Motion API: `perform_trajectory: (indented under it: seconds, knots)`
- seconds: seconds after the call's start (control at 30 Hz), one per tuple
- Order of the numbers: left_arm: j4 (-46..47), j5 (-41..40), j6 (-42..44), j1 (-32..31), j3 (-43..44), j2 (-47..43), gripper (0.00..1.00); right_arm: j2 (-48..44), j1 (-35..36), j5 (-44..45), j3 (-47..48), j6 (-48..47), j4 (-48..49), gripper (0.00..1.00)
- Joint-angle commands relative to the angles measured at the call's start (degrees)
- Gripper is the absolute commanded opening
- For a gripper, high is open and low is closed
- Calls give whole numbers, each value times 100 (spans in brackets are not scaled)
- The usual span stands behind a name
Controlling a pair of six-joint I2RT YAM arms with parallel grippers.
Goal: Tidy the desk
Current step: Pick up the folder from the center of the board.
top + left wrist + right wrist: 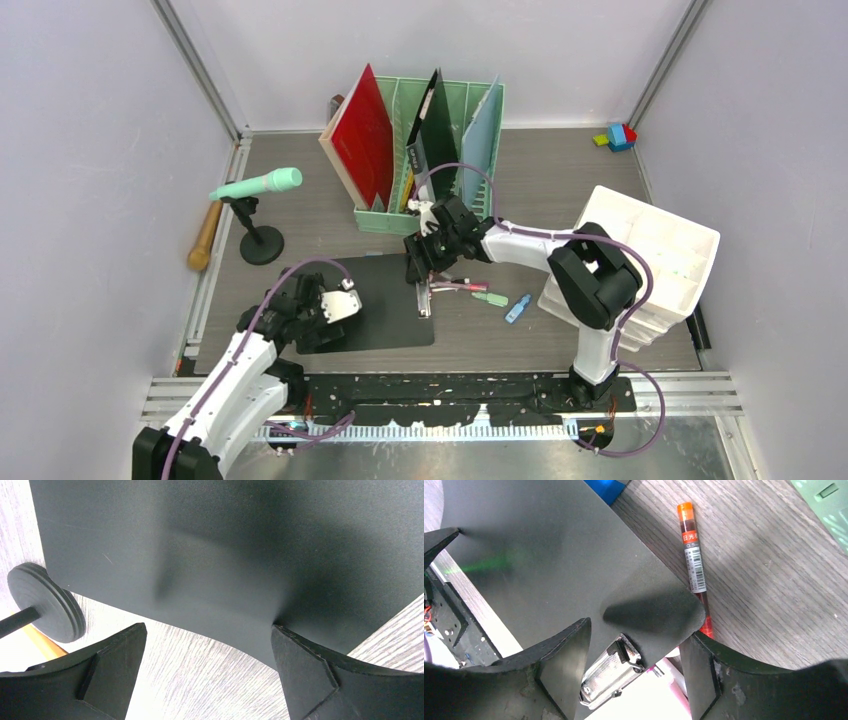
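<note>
The desk (560,180) is a grey-brown wood-grain top with a black clipboard (370,300) lying near its front. The silver clip (424,298) lies at the clipboard's right edge. My right gripper (425,262) is low over it. In the right wrist view the clip (611,672) lies between the spread fingers of the right gripper (636,630), nearer the left one, with gaps on both sides. My left gripper (330,310) hovers over the clipboard's left part. In the left wrist view the left gripper (208,626) is wide open and empty above the clipboard (225,555) edge.
An orange pen (692,565) lies beside the clipboard corner. Pink (462,286), green (490,298) and blue (517,308) pens lie right of the clip. A mint file rack (430,150) stands behind, a white drawer unit (650,260) at right, a microphone stand (262,245) and wooden stick (205,238) at left.
</note>
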Motion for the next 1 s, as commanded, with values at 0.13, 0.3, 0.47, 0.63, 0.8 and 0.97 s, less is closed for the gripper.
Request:
perform_trajectory:
  seconds: [0.13,0.3,0.47,0.63,0.8,0.97]
  knots:
    - [88,44,11,23,-216,4,100,-742,76,-754,127,174,224,52]
    - [2,21,-5,24,-162,-33,100,-1031,76,-950,62,215,214,36]
    - [-155,5,-12,28,-21,-110,100,-1285,79,-1088,54,62,9,24]
    - [-451,118,-115,25,374,-178,100,-1492,76,-1181,89,22,-160,9]
    - [-1131,502,-154,24,1060,-273,100,-1765,76,-1183,247,-22,-468,1]
    - [-1844,866,-227,21,2231,-339,100,-1966,49,-1404,635,85,-1072,1]
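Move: My right hand's open fingers are at the folder's clip end, near its far right corner; the black folder's middle lies about 12 cm to my left and 6 cm back, a centimetre or two below. The metal clip is about 5 cm back and 1 cm right, the pens some 9 cm right and 2 cm back, the blue highlighter roughly 10 cm left and 4 cm ahead. From my left hand, the folder's middle is about 13 cm right and 4 cm ahead. I shut my right fingers on the folder's clip edge, pinching it just beside the clip's far end, one finger on each face. As they close I lift some 11 cm, easing back about 4 cm and turning roughly 15 degrees so the hand's left side rises. My left hand waits wide open over the left edge, then late on rises 5 cm. ##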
